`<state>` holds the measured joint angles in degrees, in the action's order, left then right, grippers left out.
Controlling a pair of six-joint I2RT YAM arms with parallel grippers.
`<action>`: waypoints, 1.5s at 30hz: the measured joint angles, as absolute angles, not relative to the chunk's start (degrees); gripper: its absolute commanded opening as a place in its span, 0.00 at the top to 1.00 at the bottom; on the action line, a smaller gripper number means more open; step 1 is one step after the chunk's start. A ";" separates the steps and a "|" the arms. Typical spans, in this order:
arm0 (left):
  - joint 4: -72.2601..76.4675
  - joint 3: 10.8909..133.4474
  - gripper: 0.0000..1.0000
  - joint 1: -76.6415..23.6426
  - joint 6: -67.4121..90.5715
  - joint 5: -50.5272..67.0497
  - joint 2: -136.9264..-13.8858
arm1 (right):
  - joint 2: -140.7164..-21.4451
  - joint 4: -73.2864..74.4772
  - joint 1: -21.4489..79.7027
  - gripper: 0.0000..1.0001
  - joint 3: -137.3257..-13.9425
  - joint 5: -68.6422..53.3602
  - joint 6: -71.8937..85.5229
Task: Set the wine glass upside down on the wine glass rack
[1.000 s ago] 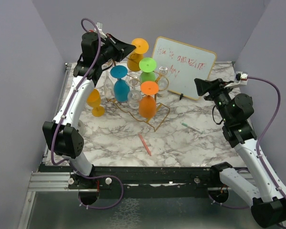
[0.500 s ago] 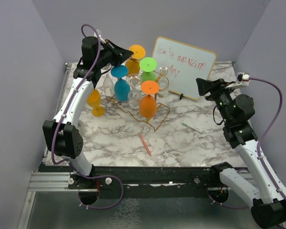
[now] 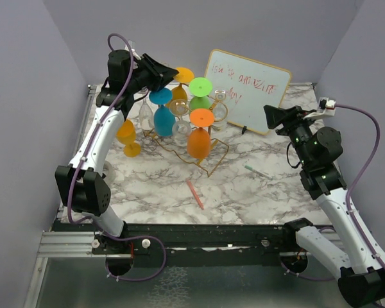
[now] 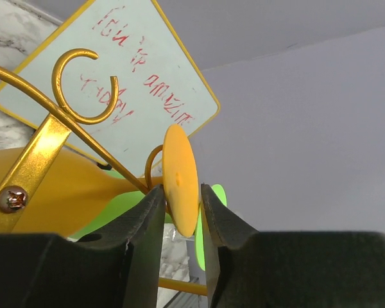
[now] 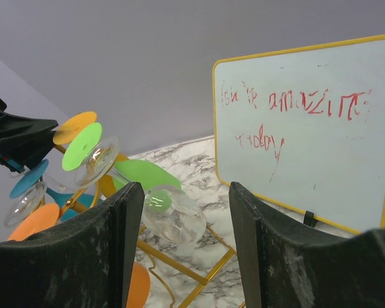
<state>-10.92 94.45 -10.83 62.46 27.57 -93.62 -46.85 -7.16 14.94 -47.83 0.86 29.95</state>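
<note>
A yellow wine glass (image 3: 181, 80) hangs upside down at the back of the gold wire wine glass rack (image 3: 213, 153), its foot disc (image 4: 179, 179) uppermost. My left gripper (image 3: 169, 72) is up at that foot. In the left wrist view its jaws (image 4: 181, 192) stand slightly apart around the disc, with a thin gap on the right side. A curled loop of the rack (image 4: 77, 86) shows beside it. My right gripper (image 3: 269, 115) hovers open and empty to the right of the rack, with nothing between its fingers (image 5: 125, 218).
Blue (image 3: 162, 112), green (image 3: 199, 90), orange (image 3: 199, 138) and clear (image 3: 179, 122) glasses hang upside down on the rack. A yellow-orange glass (image 3: 127, 136) stands upright at the left. A framed whiteboard (image 3: 247, 90) leans behind. A pink pen (image 3: 194, 194) and a green pen (image 3: 258, 171) lie on the marble.
The left gripper has moved left and down with the yellow glass, bringing it lower in the rack. Its jaws, shut on the foot before, have parted a little. The right arm is still.
</note>
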 measured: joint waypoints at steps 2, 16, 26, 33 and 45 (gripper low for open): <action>-12.03 95.09 0.68 -10.83 61.65 27.35 -93.62 | -46.85 -7.14 14.94 0.40 -47.81 0.95 29.93; -18.52 97.08 0.56 -9.19 56.58 26.98 -91.92 | -46.74 -6.81 14.94 0.39 -47.59 2.13 29.78; -23.75 97.30 0.51 -4.08 49.98 29.74 -86.41 | -46.33 -5.78 14.94 0.37 -47.59 2.39 28.91; -31.22 96.82 0.43 1.45 39.44 27.11 -79.20 | -46.24 -4.01 14.94 0.37 -47.62 3.40 28.97; -38.39 85.47 0.36 2.33 29.41 -3.68 -68.55 | -47.55 -3.33 14.94 0.37 -47.62 3.42 30.04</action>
<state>-38.39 85.47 2.33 29.41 -3.68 -68.55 -47.55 -3.33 14.94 -47.62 3.42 30.04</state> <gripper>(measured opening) 0.640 0.627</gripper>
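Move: The standing yellow wine glass is about 8 cm back, 18 cm left and 28 cm below the left hand. The hung yellow glass's middle is about 2 cm ahead, 2 cm right and 8 cm below; the blue glass is 6 cm back, 5 cm left, and the clear glass 4 cm back, 11 cm left, both some 10 cm below. From the idle right hand, the standing glass is roughly 7 cm ahead, 55 cm left, 26 cm below. The left hand opens further and withdraws left 20 cm and back from the rack, turning counter-clockwise towards the standing yellow glass. ##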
